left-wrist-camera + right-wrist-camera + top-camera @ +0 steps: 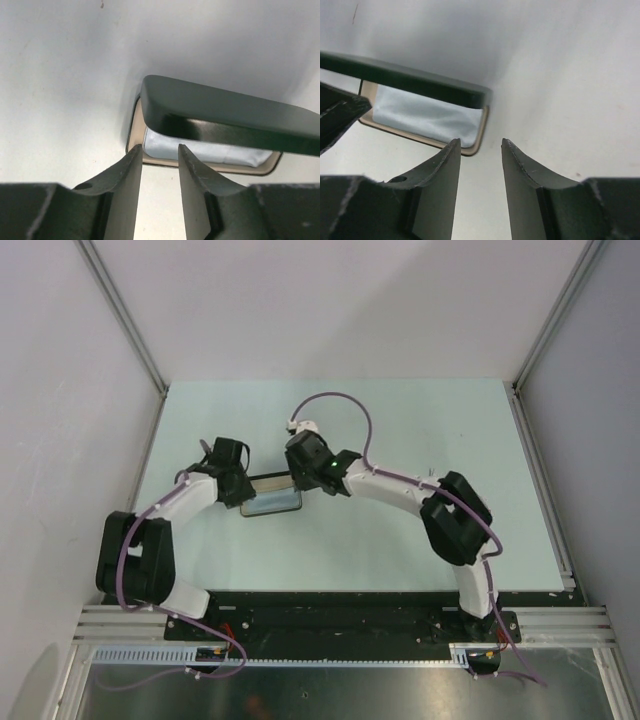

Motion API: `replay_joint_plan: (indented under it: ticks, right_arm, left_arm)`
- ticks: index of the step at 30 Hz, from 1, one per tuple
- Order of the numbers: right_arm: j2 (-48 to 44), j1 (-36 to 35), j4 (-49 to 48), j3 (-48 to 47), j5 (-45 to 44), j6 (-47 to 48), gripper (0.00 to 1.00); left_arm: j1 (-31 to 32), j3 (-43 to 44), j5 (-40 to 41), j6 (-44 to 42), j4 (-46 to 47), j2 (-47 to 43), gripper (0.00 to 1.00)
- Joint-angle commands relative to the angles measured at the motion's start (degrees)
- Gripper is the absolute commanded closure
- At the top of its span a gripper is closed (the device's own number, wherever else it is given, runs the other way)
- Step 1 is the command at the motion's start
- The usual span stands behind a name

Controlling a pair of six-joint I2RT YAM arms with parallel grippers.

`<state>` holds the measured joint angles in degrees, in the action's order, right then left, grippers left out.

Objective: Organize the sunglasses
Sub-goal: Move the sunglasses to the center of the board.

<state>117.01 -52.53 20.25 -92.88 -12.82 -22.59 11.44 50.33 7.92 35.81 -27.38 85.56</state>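
A black oblong case (272,500) lies on the table between both arms. Its lid (225,112) stands partly raised over the tan-lined base (150,160). A pale blue cloth (200,150) fills the inside and shows again in the right wrist view as the cloth (420,115) under the lid (410,80). The sunglasses are hidden. My left gripper (160,150) is open at the case's left end, empty, tips just short of the rim. My right gripper (480,142) is open and empty at the right end corner (481,134).
The pale table (420,420) is bordered by white walls and aluminium rails (540,480). Part of the left gripper's body (340,115) shows at the left edge of the right wrist view, close to the case.
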Motion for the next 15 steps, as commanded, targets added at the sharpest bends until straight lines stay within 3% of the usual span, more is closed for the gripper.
replay_joint_plan:
  ticks: [1, 5, 8, 9, 10, 11, 14, 15]
  right_arm:
    - [-8.0, 3.2, 1.8, 2.8, -2.8, -3.7, 0.56]
    - [-12.1, 7.2, 7.0, 5.5, -4.1, -7.5, 0.55]
    - [-16.5, 11.4, 10.1, 7.5, -5.3, -9.8, 0.52]
    - [-17.6, 12.2, 10.9, 8.8, -7.2, -10.2, 0.48]
    - [-18.7, 13.1, 11.6, 9.3, -8.4, -10.1, 0.42]
    - [-20.5, 13.9, 13.5, 9.6, -9.9, -9.8, 0.28]
    - [-23.4, 16.4, 17.0, 9.9, -16.8, -8.7, 0.01]
    - [-24.1, 18.2, 17.5, 10.1, -17.2, -8.2, 0.0]
  left_arm:
    - [-0.3, 1.8, 0.3, -1.0, -0.3, -5.4, 0.59]
    - [-0.3, 1.3, -1.4, -1.4, -0.7, -8.9, 0.55]
    - [-0.3, 2.1, -4.8, -3.9, -0.5, -11.2, 0.48]
    - [-0.2, 2.5, -5.7, -5.6, -0.6, -11.6, 0.39]
    - [-0.2, 2.9, -6.8, -6.9, -0.6, -12.0, 0.35]
    - [-0.2, 3.9, -7.4, -7.9, -0.5, -12.5, 0.3]
    - [-0.2, 5.1, -9.7, -10.4, -0.6, -14.7, 0.0]
    - [-0.2, 5.3, -9.5, -10.9, -0.5, -15.2, 0.0]
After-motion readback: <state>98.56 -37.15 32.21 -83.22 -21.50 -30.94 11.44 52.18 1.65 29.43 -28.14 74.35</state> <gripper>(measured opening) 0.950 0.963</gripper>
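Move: The sunglasses lie about 37 cm to the right hand's right, almost level with it (perhaps 2 cm nearer the base) and some 8 cm below. The open case, with the cloth in it, has its middle about 8 cm to that hand's left, about level fore and aft and some 7 cm down. From the left hand the sunglasses are roughly 55 cm to the right, 2 cm ahead and 4 cm down. Empty and already clear of the case, the right hand sweeps right towards the sunglasses, about 18 cm and gathering speed, rising some 6 cm and easing forward, while its wrist turns clockwise and its half-open fingers spread wide. The left hand rises about 7 cm off the case's left end, tips up slightly and also opens wide. ##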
